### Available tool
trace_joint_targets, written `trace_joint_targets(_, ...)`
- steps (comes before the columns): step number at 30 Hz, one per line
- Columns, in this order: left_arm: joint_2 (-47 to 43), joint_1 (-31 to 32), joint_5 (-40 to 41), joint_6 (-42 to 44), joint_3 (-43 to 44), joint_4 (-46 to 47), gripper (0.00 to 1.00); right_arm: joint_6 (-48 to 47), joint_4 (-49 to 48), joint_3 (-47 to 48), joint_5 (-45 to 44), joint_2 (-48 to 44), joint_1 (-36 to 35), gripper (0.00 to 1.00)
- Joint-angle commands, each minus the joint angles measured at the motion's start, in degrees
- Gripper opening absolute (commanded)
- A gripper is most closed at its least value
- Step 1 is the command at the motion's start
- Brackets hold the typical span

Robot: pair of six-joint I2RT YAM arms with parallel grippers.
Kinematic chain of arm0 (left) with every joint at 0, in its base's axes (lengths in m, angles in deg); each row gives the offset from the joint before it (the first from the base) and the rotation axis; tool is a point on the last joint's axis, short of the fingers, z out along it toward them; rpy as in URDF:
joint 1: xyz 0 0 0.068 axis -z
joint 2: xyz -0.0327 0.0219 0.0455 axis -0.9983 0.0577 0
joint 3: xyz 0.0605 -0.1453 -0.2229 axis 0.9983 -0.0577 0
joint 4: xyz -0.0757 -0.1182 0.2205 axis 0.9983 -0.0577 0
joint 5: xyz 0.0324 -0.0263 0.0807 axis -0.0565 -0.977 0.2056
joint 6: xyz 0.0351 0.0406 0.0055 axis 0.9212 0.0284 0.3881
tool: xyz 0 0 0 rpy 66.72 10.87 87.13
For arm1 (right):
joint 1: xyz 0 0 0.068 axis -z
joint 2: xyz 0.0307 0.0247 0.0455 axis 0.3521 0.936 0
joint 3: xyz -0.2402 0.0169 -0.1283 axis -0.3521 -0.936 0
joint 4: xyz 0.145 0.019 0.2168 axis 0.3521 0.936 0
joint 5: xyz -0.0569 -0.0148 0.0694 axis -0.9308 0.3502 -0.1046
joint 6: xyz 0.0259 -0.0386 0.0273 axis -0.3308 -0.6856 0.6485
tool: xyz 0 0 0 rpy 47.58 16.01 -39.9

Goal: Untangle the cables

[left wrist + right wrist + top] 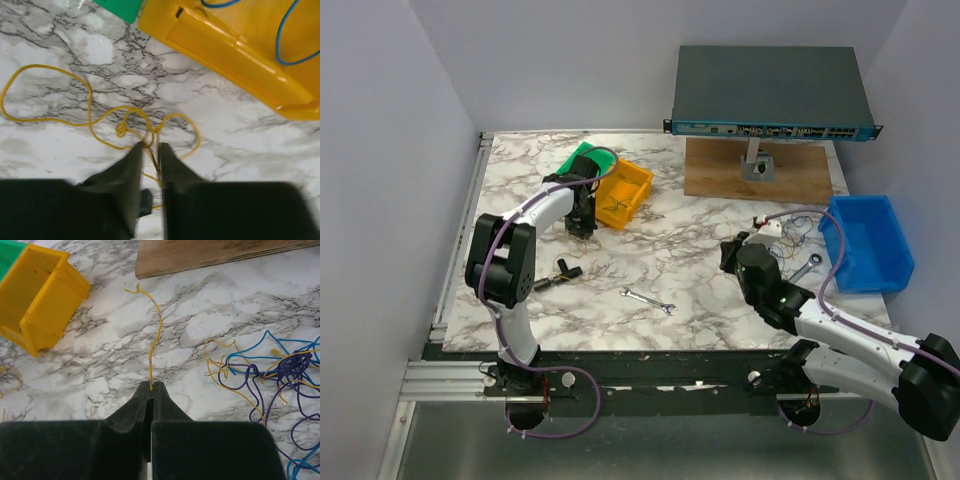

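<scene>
A tangled clump of thin blue, purple and yellow cables [280, 370] lies on the marble table to the right of my right gripper [151, 385]; from above the clump [790, 228] sits near the blue bin. The right gripper is shut on the end of one yellow cable [159, 325], which curves away over the table. My left gripper [150, 145] is down at the table beside the yellow bin [240, 45]. Its jaws stand a narrow gap apart around a separate looped yellow cable [121, 131]. A blue cable [285, 45] lies inside that bin.
The yellow bin [625, 192] and a green bin [578, 160] stand at the back left, and a blue bin [868, 243] at the right edge. A wooden board [760, 170] carries a network switch [770, 95]. A silver wrench [648, 301] lies near the front.
</scene>
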Motion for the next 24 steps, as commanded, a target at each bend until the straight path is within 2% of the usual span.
trace_joint_targets(1,0.87,-1.15,-3.88,1.29,1.69,-1.97,0.00,0.84,-2.20,-1.18,-2.57,-1.39,0.06,0.01)
trace_joint_targets(5,-2.19,-1.76,-4.35,0.65,0.38,-0.61,0.00,0.87,-2.41,-1.64,-2.84,-1.67,0.06,0.01)
trace_joint_targets(8,-9.92,-1.76,-1.44,-0.88,-2.76,2.18,0.00,1.00,-2.80,-1.94,-3.11,-1.62,0.05,0.01)
trace_joint_targets(13,-18.99,-1.76,0.75,-2.74,-1.76,0.34,0.00,1.10,-3.94,-2.73,-3.26,-1.57,0.14,0.01)
trace_joint_targets(18,-19.86,-1.76,0.45,-2.13,5.15,-4.17,0.00,1.07,-4.71,-3.33,-3.91,-1.26,0.23,0.01)
trace_joint_targets(24,-14.84,-2.00,0.49,-0.17,19.05,-9.94,0.00,1.39,-6.17,-4.64,-5.14,-1.22,0.18,0.01)
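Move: Right at the left fingertips, about 1 cm ahead and 1 cm to their left, lies the middle of the yellow cable, a strand of it already between the pads. The orange bin stands some 9 cm ahead and 9 cm to the right of this hand, the green bin roughly 15 cm straight ahead, and the black tool about 9 cm back and 5 cm left. From the right hand, the yellow cable is about 30 cm left, 8 cm ahead and 10 cm below. Closing from partly open to fully shut, the left fingers pinch the yellow cable, staying low over the table at first; then the hand rises quickly, about 18 cm nearly straight up, easing a little forward at the end. The wrist tips up by some 25 degrees on the way, swinging the fingertips forward, and the fingers stay shut. ##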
